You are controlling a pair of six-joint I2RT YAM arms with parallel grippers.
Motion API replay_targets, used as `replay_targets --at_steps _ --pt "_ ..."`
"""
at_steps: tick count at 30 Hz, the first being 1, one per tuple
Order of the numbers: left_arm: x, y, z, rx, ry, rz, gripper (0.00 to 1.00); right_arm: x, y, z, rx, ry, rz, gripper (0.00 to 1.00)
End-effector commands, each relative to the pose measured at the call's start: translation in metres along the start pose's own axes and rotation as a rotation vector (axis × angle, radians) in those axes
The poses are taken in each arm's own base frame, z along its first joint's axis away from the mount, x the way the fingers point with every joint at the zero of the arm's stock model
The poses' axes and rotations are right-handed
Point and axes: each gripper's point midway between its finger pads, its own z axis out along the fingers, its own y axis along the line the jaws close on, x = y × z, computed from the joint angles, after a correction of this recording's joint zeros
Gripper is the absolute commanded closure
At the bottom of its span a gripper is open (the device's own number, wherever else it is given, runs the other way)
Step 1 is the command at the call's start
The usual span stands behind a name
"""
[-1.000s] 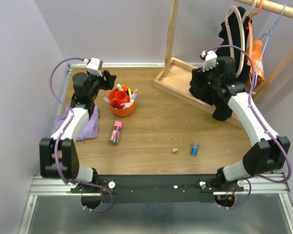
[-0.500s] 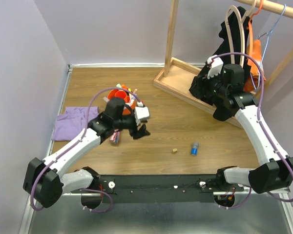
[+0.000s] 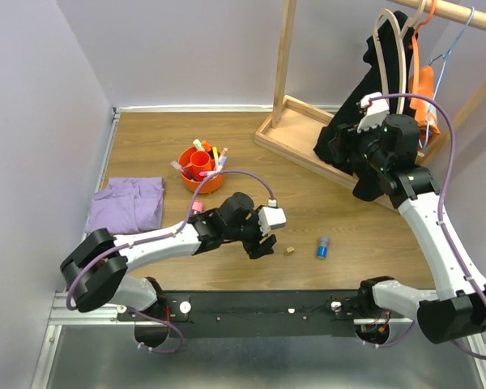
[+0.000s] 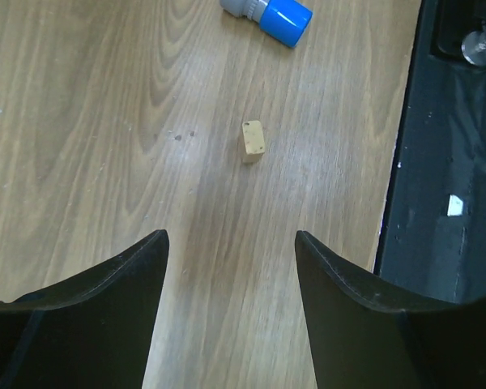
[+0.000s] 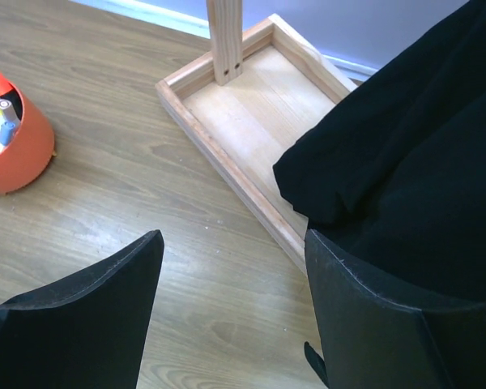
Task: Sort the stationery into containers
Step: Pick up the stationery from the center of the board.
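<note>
The orange tub (image 3: 202,170) stands at the back left with several pens and markers upright in it; its edge also shows in the right wrist view (image 5: 12,142). The tan eraser (image 3: 290,250) and the blue cylinder (image 3: 322,247) lie on the table near the front. My left gripper (image 3: 262,243) is open and empty, just left of the eraser. In the left wrist view the eraser (image 4: 253,139) lies ahead of the open gripper (image 4: 231,243), with the blue cylinder (image 4: 275,14) beyond. The pink-capped tube (image 3: 197,207) is mostly hidden under my left arm. My right gripper (image 5: 233,243) is open and empty.
A purple cloth (image 3: 130,204) lies at the left edge. A wooden rack base (image 3: 308,134) with an upright post stands at the back right, with a black garment (image 5: 405,146) hanging over it. The black front rail (image 4: 454,162) borders the table.
My left arm has swung from the orange tub across the table to the front, ending beside the eraser. My right arm has drifted slightly right near the rack.
</note>
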Motion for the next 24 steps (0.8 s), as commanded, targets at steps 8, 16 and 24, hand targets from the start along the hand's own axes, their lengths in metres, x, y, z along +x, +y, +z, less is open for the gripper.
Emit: replay_targets --at_steps 8,16,24 --pt "-0.018 0.006 0.053 -0.150 0.017 -0.022 0.28 0.006 -0.015 -0.036 0.100 -0.067 0.024 0.22" --pt "-0.018 0.003 0.075 -0.146 0.056 -0.013 0.29 0.014 -0.017 -0.043 0.119 -0.075 0.022 0.21" --pt "-0.010 0.001 0.087 -0.141 0.105 -0.009 0.34 0.016 -0.017 -0.045 0.125 -0.086 0.038 0.20"
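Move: About 9 cm to the left hand's right, level with it front to back and some 8 cm below, the small tan block lies on the board. The blue-capped bottle lies roughly 9 cm beyond the block to the right and about 1 cm farther out; the pink tube is about 20 cm to the left hand's left and 9 cm ahead. From the right hand the block is some 19 cm back, 15 cm to its left and 28 cm below. Reaching right across the board, the left hand closes in on the tan block by about 7 cm while sinking some 3.5 cm, most of the drop coming early, then slows. Its fingers stay open and tip a few degrees further down without touching anything. The empty right hand backs off about 4 cm and drifts some 2.5 cm to its right. ##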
